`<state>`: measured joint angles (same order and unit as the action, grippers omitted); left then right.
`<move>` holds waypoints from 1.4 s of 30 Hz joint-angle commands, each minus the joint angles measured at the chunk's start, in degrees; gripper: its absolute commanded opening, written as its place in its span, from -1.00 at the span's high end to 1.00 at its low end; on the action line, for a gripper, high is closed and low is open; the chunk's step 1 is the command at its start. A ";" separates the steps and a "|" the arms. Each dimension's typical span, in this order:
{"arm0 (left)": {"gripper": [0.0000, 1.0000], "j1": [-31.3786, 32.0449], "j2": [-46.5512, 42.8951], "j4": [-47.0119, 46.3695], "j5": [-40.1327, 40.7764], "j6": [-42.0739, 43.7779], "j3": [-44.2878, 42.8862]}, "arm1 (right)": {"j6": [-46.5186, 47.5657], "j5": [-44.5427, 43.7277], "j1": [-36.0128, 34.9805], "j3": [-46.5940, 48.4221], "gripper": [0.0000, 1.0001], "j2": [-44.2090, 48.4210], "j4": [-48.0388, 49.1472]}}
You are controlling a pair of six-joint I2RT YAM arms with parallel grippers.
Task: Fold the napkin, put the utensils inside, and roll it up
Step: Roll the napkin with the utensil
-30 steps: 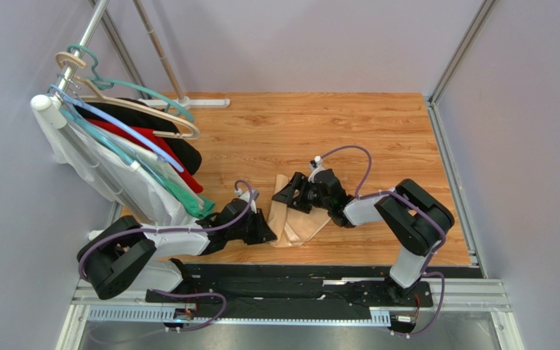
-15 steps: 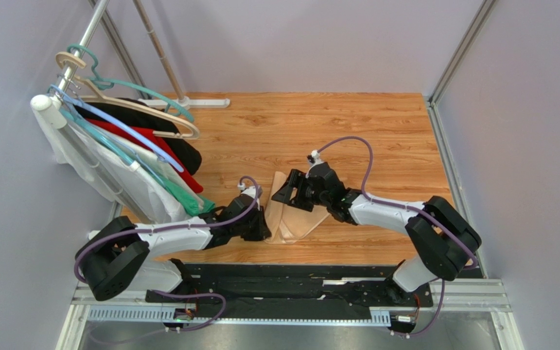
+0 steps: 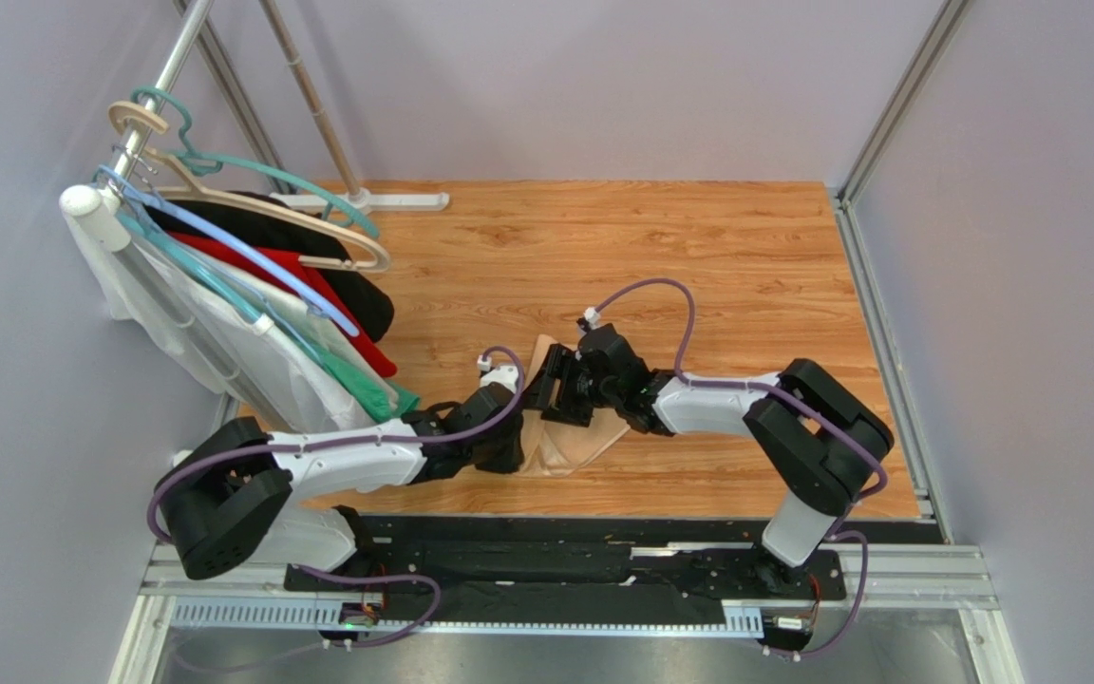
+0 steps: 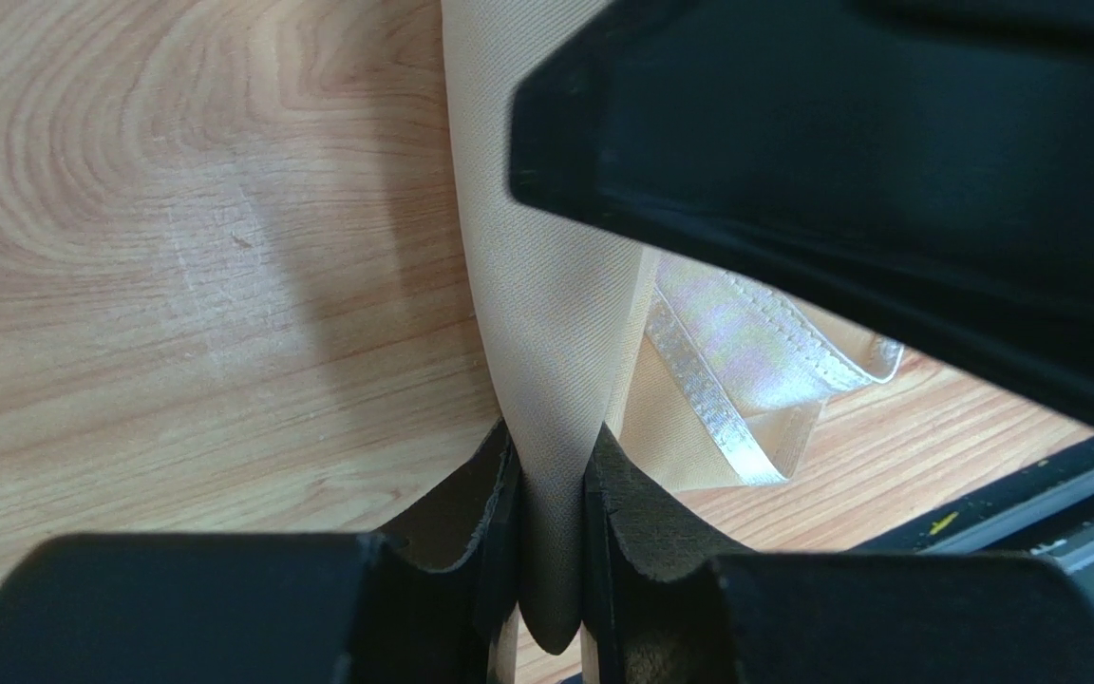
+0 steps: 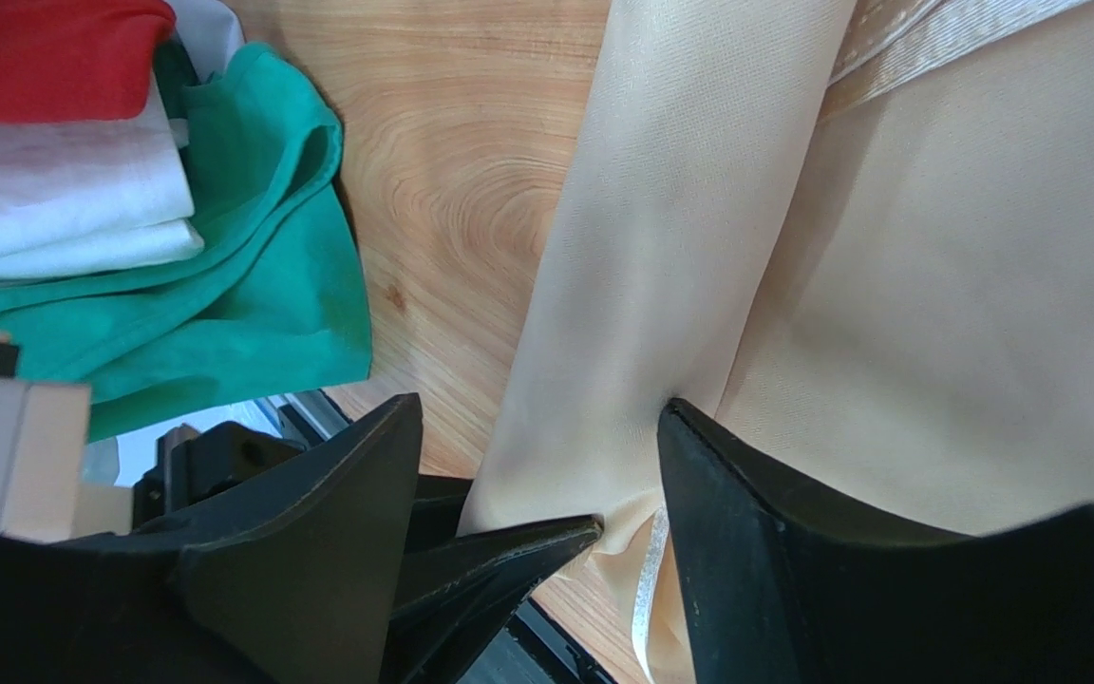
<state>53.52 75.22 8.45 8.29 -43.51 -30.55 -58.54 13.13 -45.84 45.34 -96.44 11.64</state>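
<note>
The pale peach napkin (image 3: 574, 439) lies bunched on the wooden table between my two grippers. My left gripper (image 4: 550, 549) is shut on a raised fold of the napkin (image 4: 546, 285), with cloth pinched between its pads. My right gripper (image 5: 539, 428) is open and straddles the same long fold of the napkin (image 5: 667, 242); its right fingertip (image 5: 696, 442) touches the cloth. In the top view the left gripper (image 3: 506, 432) and right gripper (image 3: 556, 392) sit close together at the napkin's left edge. A shiny hemmed edge (image 4: 738, 356) shows beside the fold. The utensils are out of view.
Garments on hangers (image 3: 260, 307) hang from a rack at the left, and a green cloth (image 5: 239, 285) lies close to the napkin's left side. The black base rail (image 3: 581, 556) runs along the near table edge. Grey walls enclose the table.
My right gripper has moved slightly left over the napkin toward the left gripper, its jaws slightly narrower. The left gripper has turned a little, still holding the fold; the napkin looks more bunched.
</note>
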 commanded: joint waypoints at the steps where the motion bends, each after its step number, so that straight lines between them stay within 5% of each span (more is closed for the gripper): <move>1: 1.00 1.33 1.85 4.12 3.74 2.64 -2.24 | -3.24 2.60 -0.12 1.15 -0.24 -1.90 7.43; 19: 1.00 5.80 4.49 9.39 10.07 7.11 -7.15 | -1.13 1.55 -1.44 4.49 -0.03 -6.83 1.81; 29: 1.00 11.26 7.66 11.68 16.57 11.33 -11.11 | 0.01 3.48 -1.35 4.76 0.35 -8.58 0.93; 34: 1.00 14.33 8.98 11.06 18.69 14.50 -12.87 | -0.96 3.58 -1.35 3.53 0.94 -9.29 2.33; 37: 0.99 14.33 9.59 12.81 18.42 13.28 -14.01 | -1.22 2.96 -1.27 2.65 1.00 -9.03 2.95; 40: 0.50 14.33 8.46 13.61 17.64 11.69 -14.46 | -1.22 1.99 -1.00 1.60 1.00 -8.59 3.21; 42: 0.46 14.25 6.35 13.26 16.41 11.34 -13.84 | -1.31 2.08 -0.65 1.07 1.00 -8.67 4.44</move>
<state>66.19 84.84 24.69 29.32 -32.69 -41.76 -60.64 17.19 -46.59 48.10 -104.05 14.52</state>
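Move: The rolled napkin runs fore and aft, its near end already pinched in the left fingers. The stretch to grip is about 2 cm left of the right hand, 1 cm back and 3 cm below it. That stretch is some 6 cm ahead of the left hand and 1 cm to its right, level with it. From the right hand, the flat napkin part lies about 5 cm right, 4 cm back and 5 cm down; the green shirt hangs some 21 cm left, straight level fore and aft. The napkin roll, straddled by the open right fingers, is pinched as that hand shifts about 2 cm left and sinks 2–3 cm, closing nearly shut just ahead of the left hand. The left hand keeps its pinch on the near end and rolls its left side up by some 30 degrees, its fingers swinging from rightward-down to nearly straight down, while easing 1.5 cm left. ##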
